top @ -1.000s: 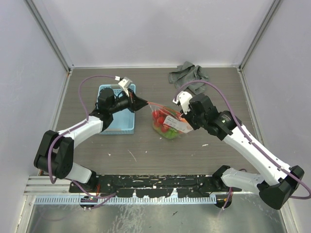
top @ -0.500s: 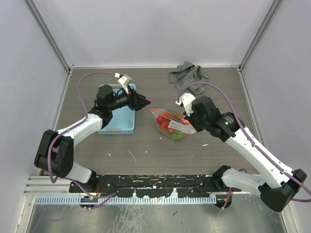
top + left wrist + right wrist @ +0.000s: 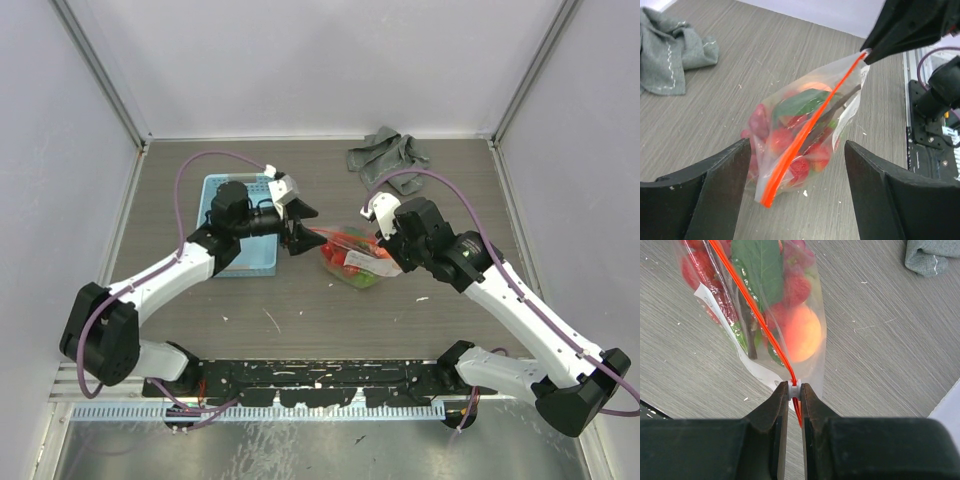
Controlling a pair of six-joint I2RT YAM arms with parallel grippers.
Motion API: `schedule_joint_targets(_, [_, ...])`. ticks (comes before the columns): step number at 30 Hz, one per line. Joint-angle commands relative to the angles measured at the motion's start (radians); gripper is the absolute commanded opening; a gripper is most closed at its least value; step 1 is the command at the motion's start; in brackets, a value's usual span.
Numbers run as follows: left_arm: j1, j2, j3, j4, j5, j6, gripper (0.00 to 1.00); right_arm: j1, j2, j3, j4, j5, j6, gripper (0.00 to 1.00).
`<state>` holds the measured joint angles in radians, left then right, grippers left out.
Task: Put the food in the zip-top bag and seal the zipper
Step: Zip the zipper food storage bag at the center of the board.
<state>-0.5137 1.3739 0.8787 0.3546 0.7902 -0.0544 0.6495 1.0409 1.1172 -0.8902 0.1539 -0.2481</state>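
The zip-top bag (image 3: pixel 352 256) rests on the table between my arms, holding the food: red strawberries (image 3: pixel 799 167), an orange peach (image 3: pixel 803 333) and green leaves (image 3: pixel 763 265). Its red-orange zipper (image 3: pixel 810 127) runs as one line from the free low corner up to the raised corner. My right gripper (image 3: pixel 794 388) is shut on the white slider at that raised end (image 3: pixel 384 240), holding the corner off the table. My left gripper (image 3: pixel 301 229) is open just left of the bag, its fingers (image 3: pixel 715 185) either side of the free corner without touching it.
A light blue basket (image 3: pixel 246 258) lies under my left arm. A crumpled grey cloth (image 3: pixel 386 153) sits at the back of the table, also visible in the wrist views (image 3: pixel 670 50) (image 3: pixel 934 255). Grey walls enclose the table on three sides.
My left gripper let go of the bag's left corner and opened, then shifted right toward the bag. The bag sagged onto the table, still held by my right gripper.
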Motion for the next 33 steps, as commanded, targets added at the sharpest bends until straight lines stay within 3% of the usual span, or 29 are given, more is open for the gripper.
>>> schedule_joint_targets(1, [-0.046, -0.058, 0.044, -0.033, 0.014, 0.192, 0.77, -0.004, -0.009, 0.004, 0.052, -0.019, -0.003, 0.01])
schedule_joint_targets(7, [-0.172, -0.003, 0.124, -0.218, -0.064, 0.472, 0.75, -0.004, -0.014, 0.001, 0.059, -0.033, -0.003, 0.01])
schedule_joint_targets(15, [-0.219, 0.073, 0.209, -0.289, -0.077, 0.56, 0.66, -0.006, -0.02, -0.003, 0.057, -0.038, -0.003, 0.01])
schedule_joint_targets(26, [-0.258, 0.165, 0.286, -0.354, -0.098, 0.602, 0.35, -0.004, -0.014, -0.004, 0.057, -0.05, -0.002, 0.01])
schedule_joint_targets(32, [-0.26, 0.165, 0.282, -0.38, -0.128, 0.623, 0.02, -0.004, -0.02, -0.002, 0.057, -0.036, -0.006, 0.01])
schedule_joint_targets(33, [-0.261, 0.161, 0.28, -0.381, -0.136, 0.622, 0.0, -0.004, -0.022, -0.002, 0.057, -0.033, -0.009, 0.01])
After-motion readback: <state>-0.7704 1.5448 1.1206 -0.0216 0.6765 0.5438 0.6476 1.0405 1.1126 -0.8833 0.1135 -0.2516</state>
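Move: The zipper's middle lies about 7 cm to the left hand's right, 2 cm back and 4 cm lower; the food bag hangs below it, roughly 11 cm right, 7 back and 9 down. The slider is some 15 cm right, 3 back and 3 down, and the blue basket about 20 cm left, level fore and aft, 15 down. From the right hand, the zipper's middle is about 8 cm left and 1 ahead. Left hand travels 7 cm right, some down and back, closing to pinch the zipper; right keeps holding the slider. ##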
